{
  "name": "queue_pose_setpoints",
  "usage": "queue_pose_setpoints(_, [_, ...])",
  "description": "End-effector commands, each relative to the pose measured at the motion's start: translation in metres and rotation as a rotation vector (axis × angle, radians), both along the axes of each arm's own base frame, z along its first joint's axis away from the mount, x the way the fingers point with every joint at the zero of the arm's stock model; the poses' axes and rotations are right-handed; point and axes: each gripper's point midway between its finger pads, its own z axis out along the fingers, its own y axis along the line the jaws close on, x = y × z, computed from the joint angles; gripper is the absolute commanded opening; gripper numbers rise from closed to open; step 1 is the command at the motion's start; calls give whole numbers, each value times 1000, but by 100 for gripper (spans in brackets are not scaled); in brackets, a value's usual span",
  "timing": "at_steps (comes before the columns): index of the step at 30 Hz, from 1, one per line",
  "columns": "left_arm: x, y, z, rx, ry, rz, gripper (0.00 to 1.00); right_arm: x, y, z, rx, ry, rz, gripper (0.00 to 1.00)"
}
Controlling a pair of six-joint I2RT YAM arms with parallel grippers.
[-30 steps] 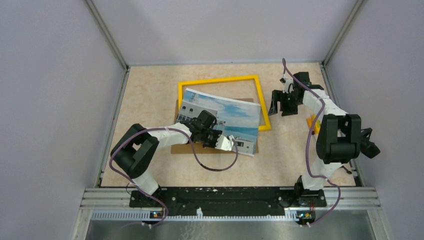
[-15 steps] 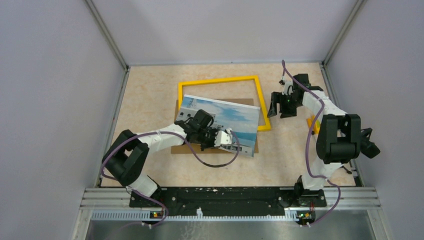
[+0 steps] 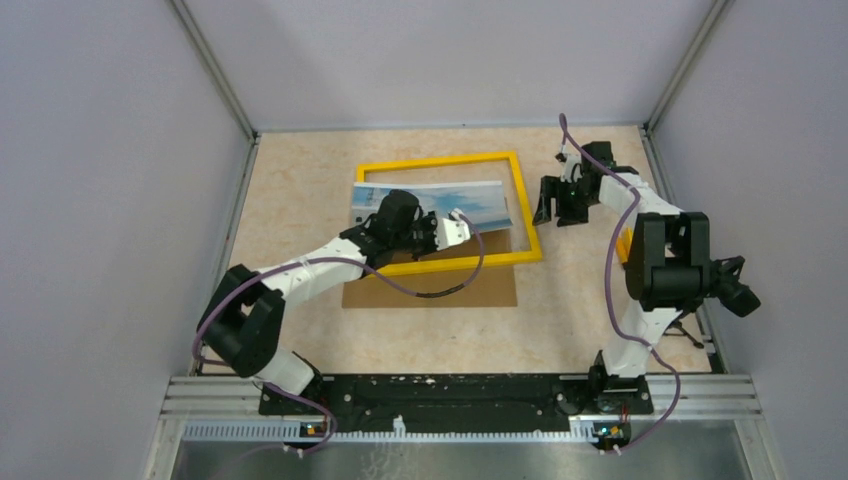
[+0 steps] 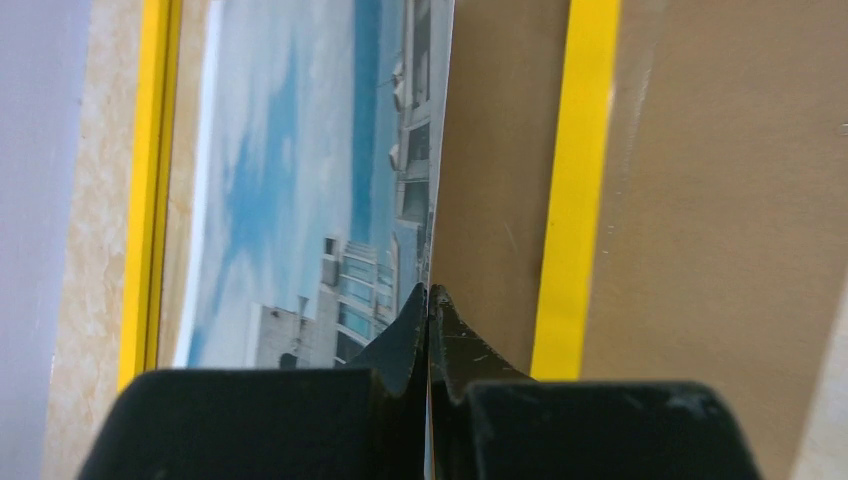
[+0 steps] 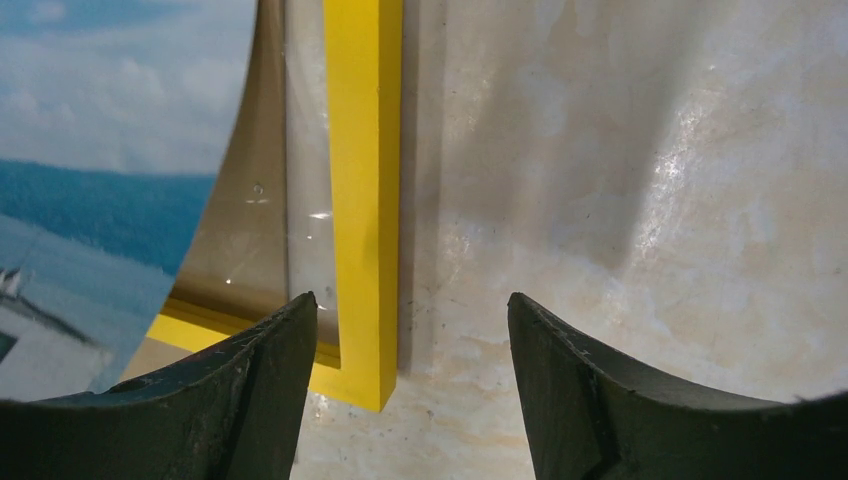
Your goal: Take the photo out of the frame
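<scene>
The photo (image 3: 480,203), a print of a white building under blue sky, is lifted and tilted steeply over the yellow frame (image 3: 440,160). My left gripper (image 3: 458,225) is shut on the photo's (image 4: 300,200) near edge, with the sheet pinched between the closed tips (image 4: 430,300). The frame's yellow bar (image 4: 575,200) and the brown back panel (image 4: 720,250) lie under it. My right gripper (image 3: 558,212) hangs open just outside the frame's right side. Its tips (image 5: 410,310) hold nothing and are beside the frame's right bar, back from its near right corner (image 5: 362,180). The photo's curled corner (image 5: 100,150) shows at the left.
The brown back panel (image 3: 440,290) lies flat on the table, partly under the frame's near bar. A small yellow block (image 3: 626,245) peeks out behind the right arm. Side walls close in the table at left, right and back.
My left arm stretched out and carried the photo away from me, from above the brown panel to above the frame, tipping it up steeply. The right gripper shifted slightly toward the back.
</scene>
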Motion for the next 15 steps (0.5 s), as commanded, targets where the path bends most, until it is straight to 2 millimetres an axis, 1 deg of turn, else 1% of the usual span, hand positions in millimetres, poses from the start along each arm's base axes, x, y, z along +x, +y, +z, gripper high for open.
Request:
queue_pose_setpoints(1, [40, -10, -14, 42, -86, 38, 0, 18, 0, 1, 1, -40, 5, 68])
queue_pose_setpoints(5, [46, -13, -49, 121, -40, 20, 0, 15, 0, -5, 0, -21, 9, 67])
queue_pose_setpoints(6, [43, -14, -57, 144, 2, 2, 0, 14, -1, -5, -1, -20, 11, 67])
queue_pose_setpoints(10, [14, -14, -85, 216, 127, -121, 0, 9, -2, -4, -11, -21, 22, 67])
queue_pose_setpoints(13, [-9, -7, -109, 286, 182, -186, 0, 7, -3, -3, -18, -23, 35, 66])
queue_pose_setpoints(15, [-23, -3, -118, 314, 213, -213, 0, 6, -3, -1, -19, -23, 37, 66])
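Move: The left hand already holds the photo's near edge high above the frame. The middle of the frame's near bar is about 11 cm below that hand, 1 cm ahead and 3 cm right. The backing board's middle lies roughly 4 cm ahead, 1 cm left and 12 cm down. The frame's near right corner is some 23 cm right, 3 cm ahead and 11 cm below. From the right hand that corner is about 4 cm left, 3 cm back and 5 cm below. Down goes the left hand, about 9 cm, quickly at first and then easing off, towards the inner side of the frame's near bar. It drifts some 2.5 cm forward before coming about 1 cm back, and its fingers tip more steeply down by over 10 degrees, still pinching the photo's near edge. The right hand sinks 2 cm beside the right bar and stops there, fingers still open, the left one over the bar. ##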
